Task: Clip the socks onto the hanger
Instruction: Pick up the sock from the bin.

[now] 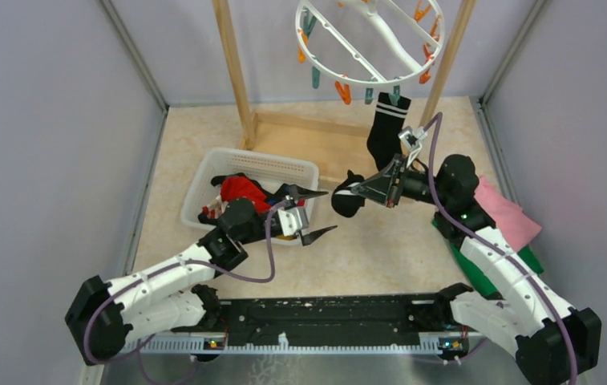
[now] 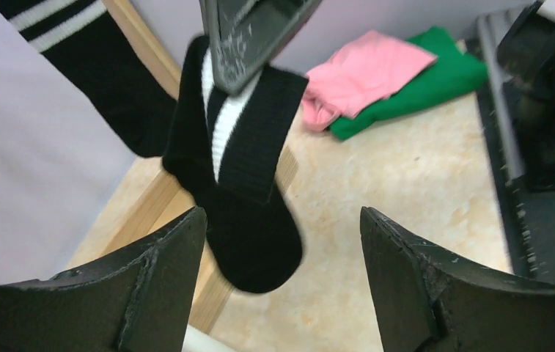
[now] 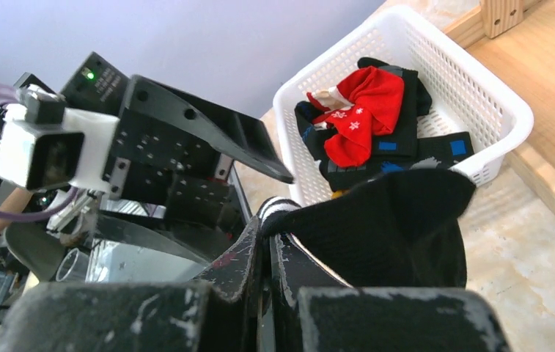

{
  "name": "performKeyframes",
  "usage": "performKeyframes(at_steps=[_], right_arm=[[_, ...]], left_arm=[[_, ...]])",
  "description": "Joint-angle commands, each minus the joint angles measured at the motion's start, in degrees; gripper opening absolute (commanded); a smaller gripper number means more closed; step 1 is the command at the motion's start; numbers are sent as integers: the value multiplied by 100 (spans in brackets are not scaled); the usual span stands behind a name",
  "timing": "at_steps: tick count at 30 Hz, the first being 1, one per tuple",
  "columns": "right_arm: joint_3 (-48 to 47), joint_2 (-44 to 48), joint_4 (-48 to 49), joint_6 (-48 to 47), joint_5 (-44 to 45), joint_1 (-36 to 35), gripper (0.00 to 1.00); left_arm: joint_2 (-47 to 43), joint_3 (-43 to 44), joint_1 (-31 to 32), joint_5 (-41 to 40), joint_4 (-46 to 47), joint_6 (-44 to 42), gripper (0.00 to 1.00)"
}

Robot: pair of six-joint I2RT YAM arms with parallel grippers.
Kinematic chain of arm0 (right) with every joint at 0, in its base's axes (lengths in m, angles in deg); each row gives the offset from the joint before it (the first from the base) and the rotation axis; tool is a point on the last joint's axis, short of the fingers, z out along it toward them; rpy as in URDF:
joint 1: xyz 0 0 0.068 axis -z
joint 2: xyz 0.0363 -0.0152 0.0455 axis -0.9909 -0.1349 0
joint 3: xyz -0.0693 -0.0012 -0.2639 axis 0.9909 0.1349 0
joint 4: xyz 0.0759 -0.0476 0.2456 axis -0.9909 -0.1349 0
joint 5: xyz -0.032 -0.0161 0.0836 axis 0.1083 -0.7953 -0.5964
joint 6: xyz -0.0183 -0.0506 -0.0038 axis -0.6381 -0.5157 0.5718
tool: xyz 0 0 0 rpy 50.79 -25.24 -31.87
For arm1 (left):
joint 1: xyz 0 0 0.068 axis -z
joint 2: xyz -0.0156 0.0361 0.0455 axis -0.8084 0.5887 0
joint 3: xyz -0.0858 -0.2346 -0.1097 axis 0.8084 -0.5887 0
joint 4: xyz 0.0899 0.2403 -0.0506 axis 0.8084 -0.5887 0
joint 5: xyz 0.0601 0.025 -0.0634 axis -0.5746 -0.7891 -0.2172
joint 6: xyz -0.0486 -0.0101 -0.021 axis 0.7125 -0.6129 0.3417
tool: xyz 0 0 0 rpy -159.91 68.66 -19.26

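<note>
The white ring hanger [image 1: 368,42] with orange and teal pegs hangs at the top. One black sock with white stripes [image 1: 386,128] dangles from a teal peg. My right gripper [image 1: 341,193] is shut on the striped cuff of a second black sock [image 2: 241,191], which hangs from its tips [image 3: 268,226] above the floor. My left gripper [image 2: 281,227] stands wide open just in front of this sock, its fingers [image 1: 316,212] on either side and clear of it. More socks, red [image 3: 358,110] and black with blue marks [image 3: 406,155], lie in the basket.
The white mesh basket [image 1: 204,172] sits left of centre, behind my left gripper. The wooden rack's posts [image 1: 232,64] and base bar [image 1: 308,124] frame the hanger. Pink [image 2: 369,73] and green [image 2: 435,81] cloths lie folded at the right under my right arm.
</note>
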Motion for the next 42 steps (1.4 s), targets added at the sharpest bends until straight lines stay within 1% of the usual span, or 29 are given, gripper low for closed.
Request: performKeyframes(at_steps=[1,4,7,11,13,16,19,24,26,27,29,32,33,35,36,37,40,42], right_arm=[[-141,205,130,108,73,90,0],[-104,233,151,132,59,95,0],[-55,243,203,192,75,104,0],[-6,268,201,196,84,108,0],[17,278,184,203,93,115,0],[35,283,189,218,107,117,0],[57,278,200,238,116,117,0],[86,262,174,252,149,130,0],[97,262,147,257,162,139,0],[97,265,135,257,164,139,0],[97,261,114,254,179,139,0],[90,263,84,250,199,140,0],[81,265,59,244,214,135,0],[50,274,7,210,234,147,0],[33,284,-30,180,249,152,3],[17,302,-63,145,266,163,8],[-28,366,-122,-21,212,218,30],[-49,427,-169,-252,86,235,42]], left_arm=[[414,167,162,-687,710,-1369,82],[653,252,165,-747,1035,-1505,80],[921,438,177,-908,1151,-1473,74],[1141,510,211,-981,1458,-1381,73],[1215,533,226,-869,1576,-1293,72],[1329,598,269,-708,1670,-1116,69],[1407,620,287,-560,1872,-809,61],[1486,638,300,-462,2200,-357,54],[1514,633,300,-452,2337,-214,47],[1536,638,301,-455,2364,-116,40],[1564,654,299,-426,2398,7,29],[1608,687,293,-386,2394,218,3],[1617,696,293,-390,2383,321,0],[1583,699,292,-506,2286,582,0],[1542,695,292,-701,2205,788,0],[1479,684,292,-853,2108,995,0],[1244,613,220,-921,1744,1379,0],[1108,597,70,-920,1501,1931,0]])
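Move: The black sock hangs from my closed right fingers, its middle about 3 cm to that hand's left, 1 cm back and 3 cm below. From my open left hand the same sock lies some 4 cm ahead and 5 cm to the right, about level. The sock already clipped up is roughly 17 cm ahead of my left hand, 14 cm right and slightly higher; the white basket is some 15 cm ahead, 21 cm left and 20 cm lower. I swing my left hand about 5 cm forward, dipping slightly and coming back up, then ease some 2 cm further right, up to the sock beside my right fingertips, and shut the fingers to pinch it near its striped cuff. My right hand holds the sock almost still all the while, and once the left grip is shut it starts to open, to about a third. ##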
